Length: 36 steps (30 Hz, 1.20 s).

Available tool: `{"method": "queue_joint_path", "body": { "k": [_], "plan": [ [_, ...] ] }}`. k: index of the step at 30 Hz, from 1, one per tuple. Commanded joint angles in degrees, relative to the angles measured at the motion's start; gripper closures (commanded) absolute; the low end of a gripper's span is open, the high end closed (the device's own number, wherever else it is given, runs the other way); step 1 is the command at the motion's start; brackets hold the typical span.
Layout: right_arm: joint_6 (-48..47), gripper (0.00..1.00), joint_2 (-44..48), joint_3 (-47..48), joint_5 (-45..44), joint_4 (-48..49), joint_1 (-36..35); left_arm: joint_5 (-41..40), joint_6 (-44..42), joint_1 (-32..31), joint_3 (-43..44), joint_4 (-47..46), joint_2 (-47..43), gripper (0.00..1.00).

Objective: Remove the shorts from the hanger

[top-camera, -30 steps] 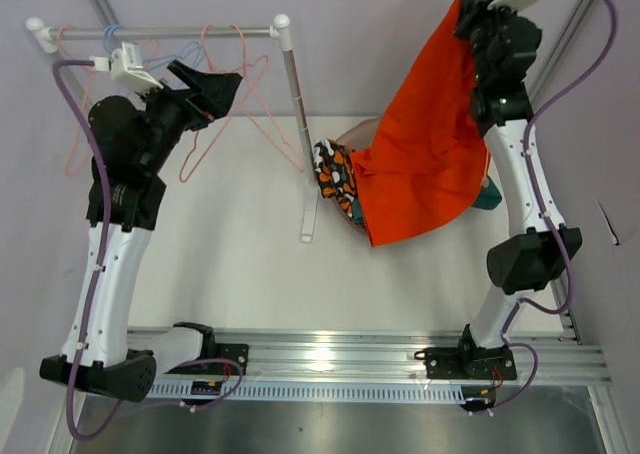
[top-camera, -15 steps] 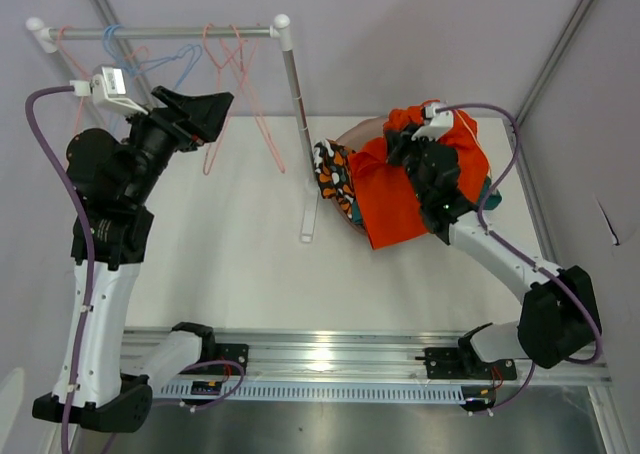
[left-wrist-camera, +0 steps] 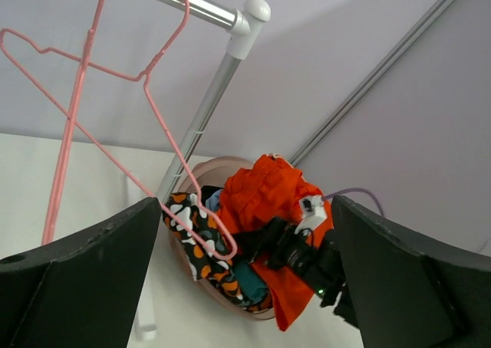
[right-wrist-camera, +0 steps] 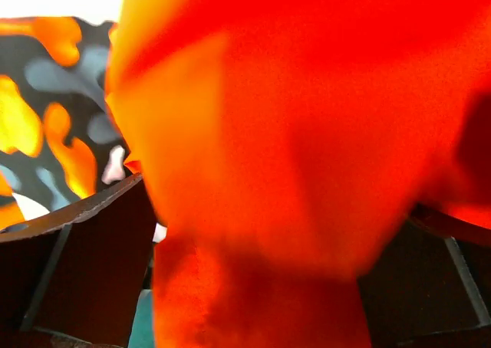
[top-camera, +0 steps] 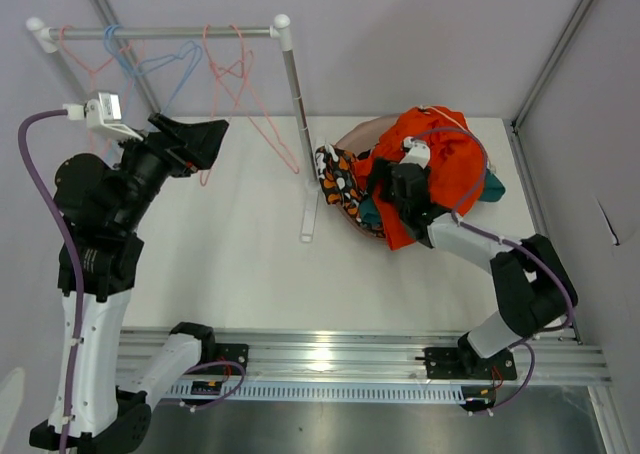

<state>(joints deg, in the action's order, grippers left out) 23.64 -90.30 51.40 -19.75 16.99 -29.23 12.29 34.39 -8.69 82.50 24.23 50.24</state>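
The bright orange shorts (top-camera: 440,159) lie crumpled on top of a pile in a tan bowl (top-camera: 352,134) right of the rack. The black shorts with the orange-and-white pattern (top-camera: 335,174) hang over the bowl's left side, and teal shorts (top-camera: 368,212) show underneath. My right gripper (top-camera: 380,186) rests low on the pile, open, with orange fabric (right-wrist-camera: 291,133) loose between its wide-spread fingers. My left gripper (top-camera: 205,134) is open and empty, raised at the left and apart from the bare pink hangers (top-camera: 235,69). In the left wrist view it faces a pink hanger (left-wrist-camera: 77,95) and the pile (left-wrist-camera: 265,191).
The rack's rail (top-camera: 180,32) carries several bare pink and blue hangers (top-camera: 170,64). Its upright post (top-camera: 300,124) stands between the hangers and the bowl. Purple walls and a metal frame bar (top-camera: 560,44) close in at the back right.
The right arm came down from high at the back with the orange shorts and laid them on the pile; its jaws have opened. The left arm drew back to the left.
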Motion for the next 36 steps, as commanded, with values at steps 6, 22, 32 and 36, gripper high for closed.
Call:
{"method": "queue_joint_path", "body": {
  "k": [6, 22, 32, 36],
  "plan": [
    [-6.23, 0.0, 17.95, 9.68, -8.55, -13.2, -3.02, -1.31, -5.47, 0.25, 2.4, 6.71, -1.11, 0.01],
    [-0.38, 0.05, 49.41, 14.17, -16.63, -42.9, -21.71, -7.9, -15.93, 0.25, 0.13, 18.31, -8.99, 0.01],
    [0.27, 0.01, 73.24, 11.27, -9.6, -55.13, -23.5, -7.73, -19.63, 0.25, -22.72, 16.38, -25.52, 0.01],
    [-0.61, 0.01, 76.23, 11.88, -10.93, -57.33, -23.5, -6.14, -19.63, 0.25, -29.48, 14.54, -29.4, 0.01]
  ]
}}
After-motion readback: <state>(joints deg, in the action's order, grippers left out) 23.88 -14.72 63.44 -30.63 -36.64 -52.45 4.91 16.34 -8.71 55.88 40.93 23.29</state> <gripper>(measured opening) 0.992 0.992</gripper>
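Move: The orange-red shorts just let go by the right hand have their middle about 10 cm to its right, roughly 1 cm ahead and 5 cm below. The basket's middle is some 5 cm ahead, 8 cm to the right and 9 cm lower; the patterned shorts show about 10 cm to the left and 3 cm back, 5 cm below. From the left hand the orange-red shorts lie some 45 cm right, 20 cm ahead and 40 cm down. The right hand, fingers already wide open, comes free of the orange-red shorts and lifts about 27 cm, then draws back nearly 30 cm and swings to the right, away from the basket, tipping its fingers up and rolling its left side up. The empty left hand, also open, sinks about 17 cm away from the hangers, easing back and slightly left as its left side rolls up. ##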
